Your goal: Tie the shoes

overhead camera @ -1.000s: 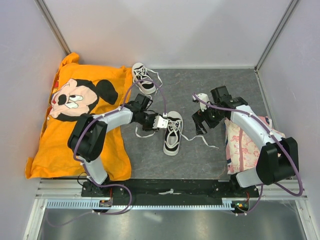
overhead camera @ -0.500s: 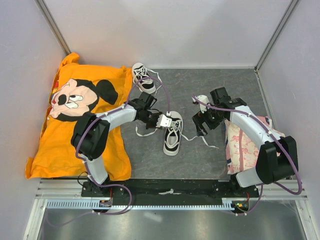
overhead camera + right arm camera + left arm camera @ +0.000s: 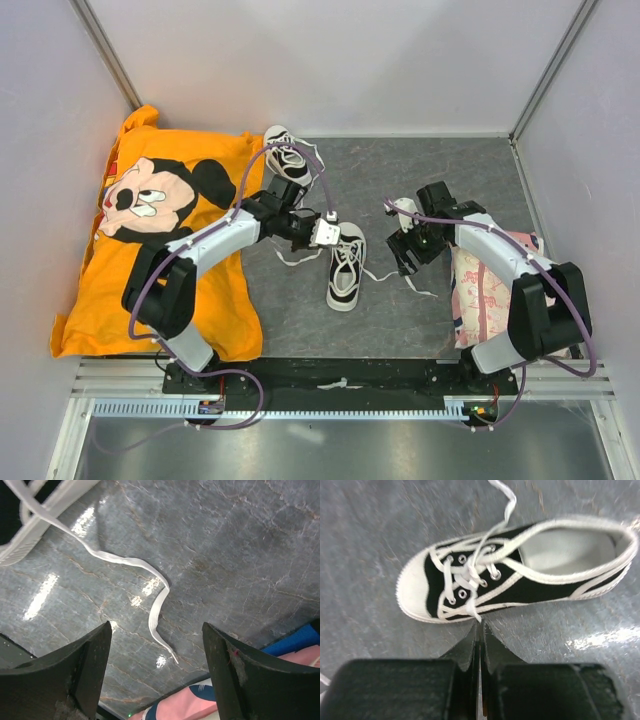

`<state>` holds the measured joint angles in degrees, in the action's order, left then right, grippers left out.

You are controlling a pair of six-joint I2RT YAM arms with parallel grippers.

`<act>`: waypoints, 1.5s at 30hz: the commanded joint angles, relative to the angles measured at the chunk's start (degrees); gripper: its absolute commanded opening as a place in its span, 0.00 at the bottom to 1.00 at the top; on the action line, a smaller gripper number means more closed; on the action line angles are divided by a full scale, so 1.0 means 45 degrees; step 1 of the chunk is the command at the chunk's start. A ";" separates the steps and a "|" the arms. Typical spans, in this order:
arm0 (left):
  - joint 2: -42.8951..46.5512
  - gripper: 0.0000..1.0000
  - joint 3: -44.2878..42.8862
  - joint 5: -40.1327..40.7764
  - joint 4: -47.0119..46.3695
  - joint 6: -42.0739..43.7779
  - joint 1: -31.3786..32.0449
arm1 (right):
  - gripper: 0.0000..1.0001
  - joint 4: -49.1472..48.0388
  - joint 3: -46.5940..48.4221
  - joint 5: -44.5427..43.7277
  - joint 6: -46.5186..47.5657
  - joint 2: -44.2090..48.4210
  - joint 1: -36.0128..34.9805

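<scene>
One of the shoes (image 3: 346, 265), black with a white toe cap, lies mid-table with its toe toward the arms; the left wrist view shows this shoe (image 3: 520, 575) sitting upright. My left gripper (image 3: 325, 232) is beside it, jaws pressed together (image 3: 480, 625) with the end of a white lace (image 3: 472, 611) pinched at their tips. The other lace (image 3: 410, 280) trails right across the table. My right gripper (image 3: 408, 250) hangs open over it, and the lace end (image 3: 159, 605) lies loose between the fingers (image 3: 85, 670). The second shoe (image 3: 285, 155) sits at the back.
An orange Mickey Mouse shirt (image 3: 150, 210) covers the left of the table. A pink patterned cloth (image 3: 490, 290) lies at the right, and this cloth (image 3: 200, 702) shows just below the right fingers. Walls close in the back and sides.
My left gripper has shut at the shoe's side and shifted slightly toward the back. My right gripper has come a little nearer the right lace, its jaws narrowing slightly.
</scene>
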<state>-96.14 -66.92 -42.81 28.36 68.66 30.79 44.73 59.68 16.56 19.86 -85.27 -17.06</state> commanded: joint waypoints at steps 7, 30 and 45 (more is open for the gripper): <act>0.1109 0.02 0.0591 -0.1854 -0.1944 -0.2812 0.0053 | 0.70 -0.1345 -0.0644 -0.0905 -0.0467 -0.0873 -0.0018; 0.1032 0.02 0.1257 -0.1210 -0.5247 -0.7251 0.0092 | 0.09 -0.1679 -0.0782 -0.2683 -0.0740 -0.2183 -0.0761; 0.1598 0.02 0.2096 -0.1718 -0.5696 -0.5768 0.0287 | 0.00 -0.2538 0.6050 -0.0536 -0.1091 -0.3916 -0.0739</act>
<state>-91.77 -58.61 -48.45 5.80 39.09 31.40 35.57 79.00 9.47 16.51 -97.45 -19.18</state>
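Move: The right lace's trailing end lies some 6 cm below the right hand, about 1 cm to its right and level front to back. The shoe's middle is about 14 cm to that hand's left and 2 cm farther out. From the left hand, the shoe's middle is about 4 cm right, 4 cm back and 6 cm below; the right lace's end lies roughly 17 cm right, 7 cm back and 8 cm below. Right hand sinks 6 cm, pinches its lace, sweeps 12 cm forward, rising; left, still pinching lace, edges right. ##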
